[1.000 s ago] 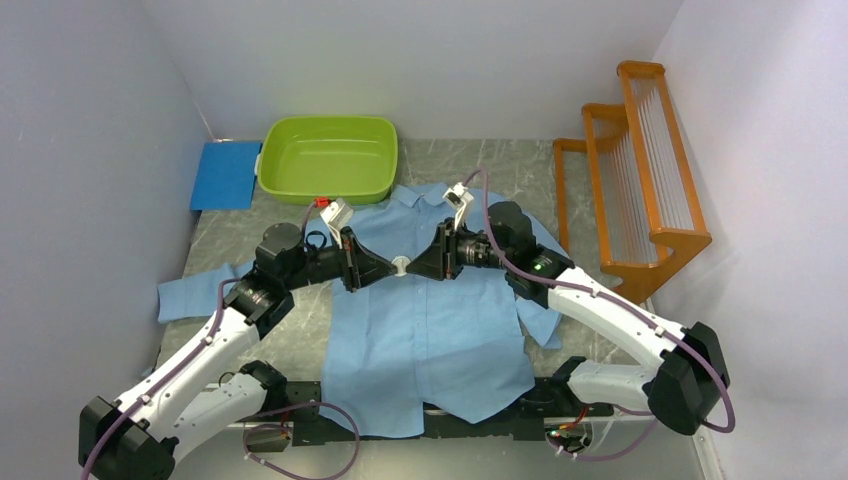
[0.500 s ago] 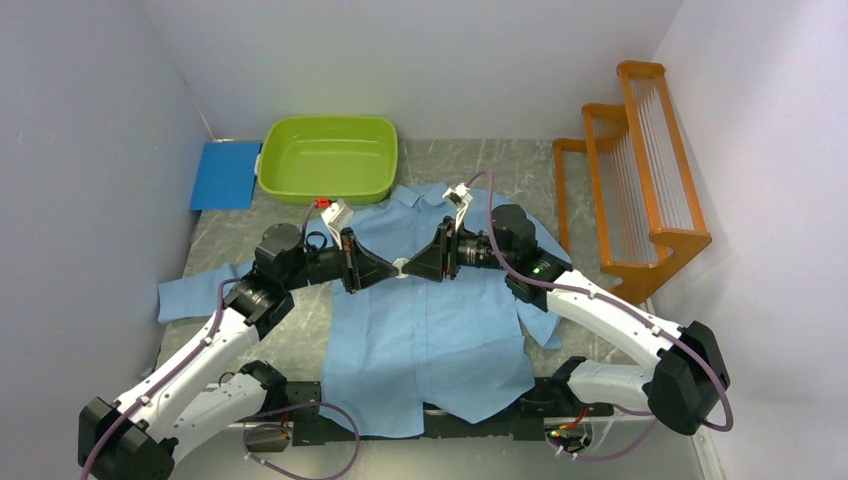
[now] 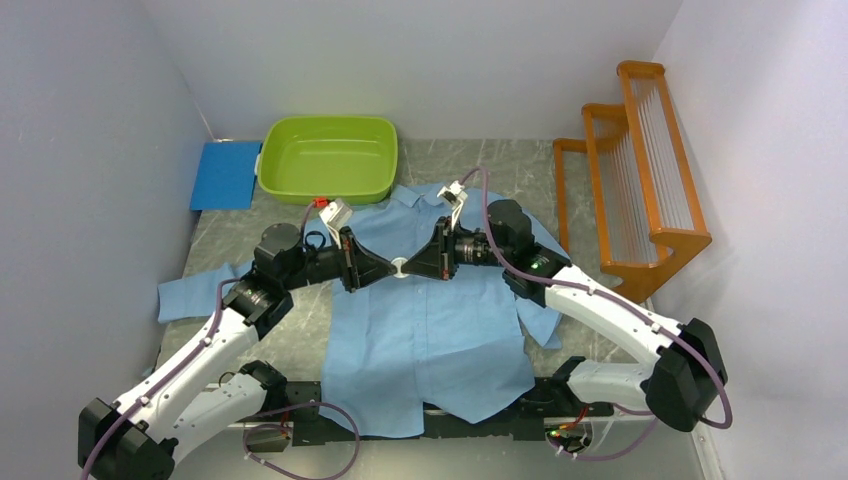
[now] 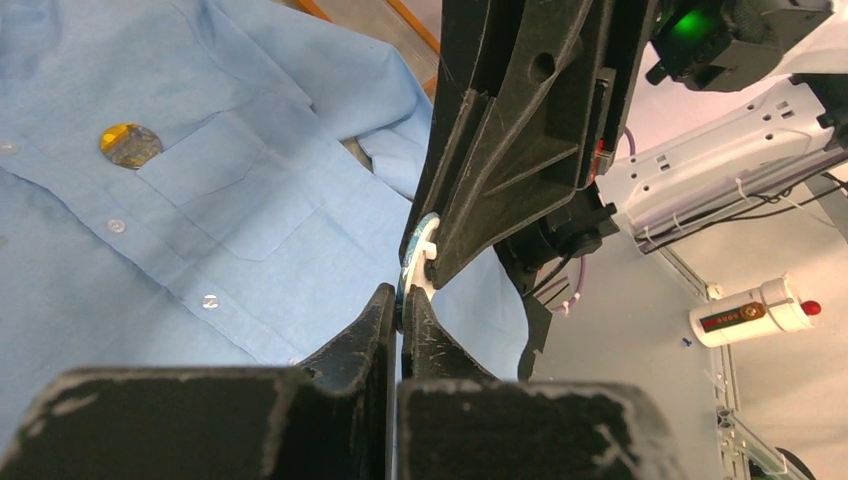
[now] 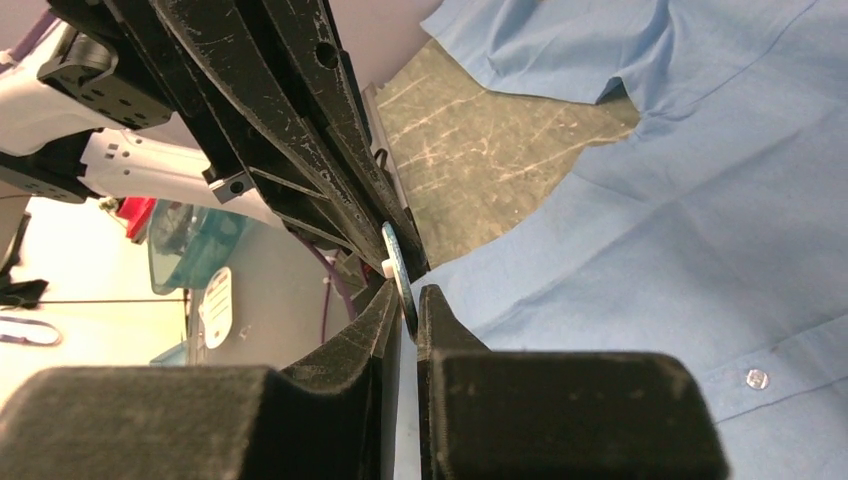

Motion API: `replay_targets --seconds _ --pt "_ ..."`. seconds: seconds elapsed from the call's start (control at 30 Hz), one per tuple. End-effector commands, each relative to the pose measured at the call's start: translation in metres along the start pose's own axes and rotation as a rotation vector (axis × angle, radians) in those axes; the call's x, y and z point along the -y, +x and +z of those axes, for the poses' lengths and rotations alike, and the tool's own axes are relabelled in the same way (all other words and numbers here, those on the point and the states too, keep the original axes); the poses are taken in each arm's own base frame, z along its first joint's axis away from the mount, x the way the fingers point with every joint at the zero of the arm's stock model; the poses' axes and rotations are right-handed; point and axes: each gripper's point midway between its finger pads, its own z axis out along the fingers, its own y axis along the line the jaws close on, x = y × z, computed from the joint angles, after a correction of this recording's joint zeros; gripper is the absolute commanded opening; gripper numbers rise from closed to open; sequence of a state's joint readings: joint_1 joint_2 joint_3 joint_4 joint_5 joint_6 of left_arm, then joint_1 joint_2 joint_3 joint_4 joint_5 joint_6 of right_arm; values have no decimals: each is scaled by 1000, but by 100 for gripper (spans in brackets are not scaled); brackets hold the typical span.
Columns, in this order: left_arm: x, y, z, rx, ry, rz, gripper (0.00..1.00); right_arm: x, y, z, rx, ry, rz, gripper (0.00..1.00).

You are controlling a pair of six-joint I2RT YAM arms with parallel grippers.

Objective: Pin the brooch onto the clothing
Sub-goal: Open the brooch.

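Note:
The clothing, a light blue button-up shirt (image 3: 430, 330), lies flat on the table, collar at the far side. Above its chest my two grippers meet tip to tip. Between them is the brooch (image 3: 399, 267), a small white and blue disc held flat. My left gripper (image 3: 392, 268) is shut on the brooch (image 4: 418, 255) from the left. My right gripper (image 3: 408, 267) comes from the right, and its jaws (image 5: 409, 293) are closed narrowly on the disc's other edge (image 5: 396, 262). The shirt (image 4: 200, 220) shows below both grippers.
A green tub (image 3: 327, 157) stands behind the collar, with a blue pad (image 3: 226, 174) to its left. An orange wooden rack (image 3: 630, 170) fills the right side. A round gold-coloured disc (image 4: 130, 145) sits on the shirt by the chest pocket.
The right gripper's jaws have narrowed onto the brooch. Both arms have stayed almost where they were, and the left gripper has kept its hold.

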State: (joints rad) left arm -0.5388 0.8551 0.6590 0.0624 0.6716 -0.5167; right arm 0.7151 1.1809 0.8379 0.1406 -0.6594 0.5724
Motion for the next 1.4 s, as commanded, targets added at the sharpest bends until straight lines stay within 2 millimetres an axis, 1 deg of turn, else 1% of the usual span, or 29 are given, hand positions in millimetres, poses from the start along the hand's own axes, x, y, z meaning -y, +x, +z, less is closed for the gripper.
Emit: replay_targets --seconds 0.0,0.13,0.2,0.23,0.33,0.4,0.43,0.53,0.57,0.6,0.67,0.73,0.77,0.83,0.9,1.0,1.1,1.13,1.17,1.23,1.37 --pt "29 -32 0 67 93 80 3 29 -4 6 -31 167 14 0" --pt "31 -33 3 66 98 86 3 41 5 11 -81 244 23 0" --pt "32 -33 4 64 102 86 3 46 11 14 -115 284 14 3" --pt "32 -33 5 63 102 86 3 47 14 15 -131 301 1 8" --pt "31 -32 7 61 100 87 3 41 18 21 -155 301 -50 30" --pt "29 -31 8 60 92 86 3 32 18 23 -150 258 -83 46" --pt "28 -30 8 58 87 86 3 26 19 23 -144 228 -96 57" --pt "24 -27 8 57 70 89 3 6 14 18 -95 128 -162 78" --pt "22 -26 7 55 64 88 3 -1 10 14 -63 101 -189 83" --pt "21 -24 7 53 58 86 3 -5 10 9 -47 87 -203 87" --pt "19 -21 7 52 52 88 3 -14 2 -2 23 72 -253 93" --pt "16 -19 6 50 42 90 3 -19 -2 -13 73 72 -283 95" --pt "16 -18 5 50 37 93 3 -25 -5 -20 104 63 -301 96" --pt "14 -16 4 47 29 103 3 -32 -9 -29 150 56 -314 98" --pt "12 -15 3 47 17 120 3 -39 -13 -36 187 41 -315 99" --pt "10 -16 1 49 4 156 3 -44 -20 -43 239 40 -296 100" --pt "6 -16 0 30 -8 228 3 -36 -28 -45 268 109 -224 100" --pt "7 -20 -1 28 -9 273 3 -32 -29 -45 270 137 -196 100" --pt "4 -17 -2 2 -21 305 3 -26 -31 -44 269 168 -164 100" --pt "2 -22 -5 -21 -37 402 3 -21 -34 -42 263 198 -106 99" --pt "-2 -35 -11 -47 -41 697 3 -17 -39 -38 251 202 22 99"
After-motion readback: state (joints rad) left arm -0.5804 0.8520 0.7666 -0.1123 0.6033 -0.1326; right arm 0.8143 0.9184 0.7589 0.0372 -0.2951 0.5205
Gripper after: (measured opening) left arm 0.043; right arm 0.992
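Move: Between the two sets of fingertips sits the brooch, held on edge: its middle is about 2 cm to the right of the left hand and 1 cm farther out, and 2 cm to the left of the right hand, level with it. The shirt's middle lies some 24 cm below the right hand, 2 cm to its right and level fore and aft; a yellow badge on the shirt is about 15 cm ahead, 7 cm to the right and 24 cm down. Pinching at the brooch's right edge, the right hand dips about 5 cm with its fingertips tipping down and opens wide towards the end of the dip; then it draws back, to the right and up, easing forward and down slightly at the end. The left hand keeps its grip, dips some 2 cm and returns, finally rolling about 15 degrees. ##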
